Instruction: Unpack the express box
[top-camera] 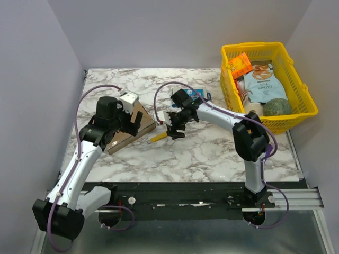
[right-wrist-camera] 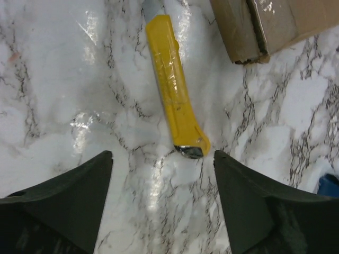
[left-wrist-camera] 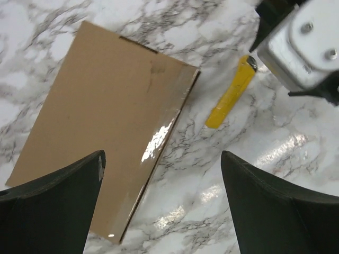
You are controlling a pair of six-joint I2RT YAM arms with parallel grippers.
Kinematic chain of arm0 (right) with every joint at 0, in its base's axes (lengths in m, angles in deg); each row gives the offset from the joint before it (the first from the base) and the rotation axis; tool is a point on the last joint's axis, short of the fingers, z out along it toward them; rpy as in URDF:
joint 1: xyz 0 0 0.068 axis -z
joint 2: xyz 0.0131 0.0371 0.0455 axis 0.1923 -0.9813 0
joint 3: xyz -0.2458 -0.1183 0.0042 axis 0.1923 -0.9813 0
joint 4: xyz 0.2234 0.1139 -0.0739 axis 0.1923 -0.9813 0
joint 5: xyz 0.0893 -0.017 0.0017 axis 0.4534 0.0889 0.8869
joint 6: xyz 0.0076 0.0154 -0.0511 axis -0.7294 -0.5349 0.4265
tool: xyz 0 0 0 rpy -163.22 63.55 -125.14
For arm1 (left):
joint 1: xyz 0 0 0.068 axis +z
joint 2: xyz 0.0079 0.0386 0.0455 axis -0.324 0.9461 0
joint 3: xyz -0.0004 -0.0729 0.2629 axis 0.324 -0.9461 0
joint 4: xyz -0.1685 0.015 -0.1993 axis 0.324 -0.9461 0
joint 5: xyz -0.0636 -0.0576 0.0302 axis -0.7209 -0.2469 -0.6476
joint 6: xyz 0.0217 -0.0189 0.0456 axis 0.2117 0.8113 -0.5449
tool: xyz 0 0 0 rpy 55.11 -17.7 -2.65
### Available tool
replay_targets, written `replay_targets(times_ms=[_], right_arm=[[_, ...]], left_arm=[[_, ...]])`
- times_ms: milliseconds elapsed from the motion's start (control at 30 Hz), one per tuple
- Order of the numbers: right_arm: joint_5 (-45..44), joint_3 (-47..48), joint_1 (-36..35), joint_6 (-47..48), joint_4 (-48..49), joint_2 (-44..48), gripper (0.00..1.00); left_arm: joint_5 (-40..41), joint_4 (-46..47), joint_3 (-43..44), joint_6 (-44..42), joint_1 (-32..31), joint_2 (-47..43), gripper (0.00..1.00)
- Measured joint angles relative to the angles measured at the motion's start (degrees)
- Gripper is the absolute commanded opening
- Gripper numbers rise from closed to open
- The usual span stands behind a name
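Note:
The express box, a flat brown cardboard mailer, lies closed on the marble table at the left; it also shows in the left wrist view, and its corner shows in the right wrist view. My left gripper hangs open above the box's right edge, holding nothing. A yellow utility knife lies flat on the table just right of the box. My right gripper stands open right over the knife's black end, not touching it.
A yellow plastic basket with several packaged items stands at the back right. A small blue box lies behind the right arm. White walls enclose the table on the left, back and right.

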Motion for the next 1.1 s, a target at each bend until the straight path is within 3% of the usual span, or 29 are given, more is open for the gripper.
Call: replay_targets(times_ms=[200, 400, 633, 800, 1100], right_arm=[[-1.77, 6.93, -2.64, 1.6, 0.0, -8.59, 0.7], [-5.01, 10.58, -3.54, 3.04, -1.05, -12.55, 0.66], [-6.69, 14.71, -3.89, 7.37, -6.14, -15.12, 0.45], [-7.58, 14.93, -4.87, 8.37, -8.33, -15.21, 0.21], [-7.69, 11.5, -3.96, 2.16, -10.14, -12.52, 0.18]], left_arm=[[2.54, -2.67, -0.44, 12.04, 10.49, -2.21, 0.99], [2.58, -5.35, -2.14, 15.45, 12.76, -4.55, 0.99], [2.54, -5.51, -2.14, 15.82, 13.2, -5.42, 0.99], [2.05, -4.07, -2.14, 14.88, 13.53, -5.42, 0.98], [-7.19, 1.05, -2.14, 8.2, 13.86, -4.15, 0.96]])
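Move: The yellow cutter lies on the table below the right hand's open fingers, its middle about 6 cm left, level fore and aft, and some 6 cm down; the brown box's middle is roughly 20 cm left and 5 cm ahead of that hand, and the blue package 18 cm ahead and 7 cm to its right. From the left hand the cutter is about 10 cm right, 3 cm ahead and 19 cm below. The right hand sinks about 5 cm while going left and a little forward onto the butt end of the yellow cutter, its fingers tipping steeper and closing to pinch the handle, then draws back and right some 3 cm, still low over the table. The left hand, open and empty, swings about 6 cm left, turning some 25 degrees counter-clockwise, then starts back right. ##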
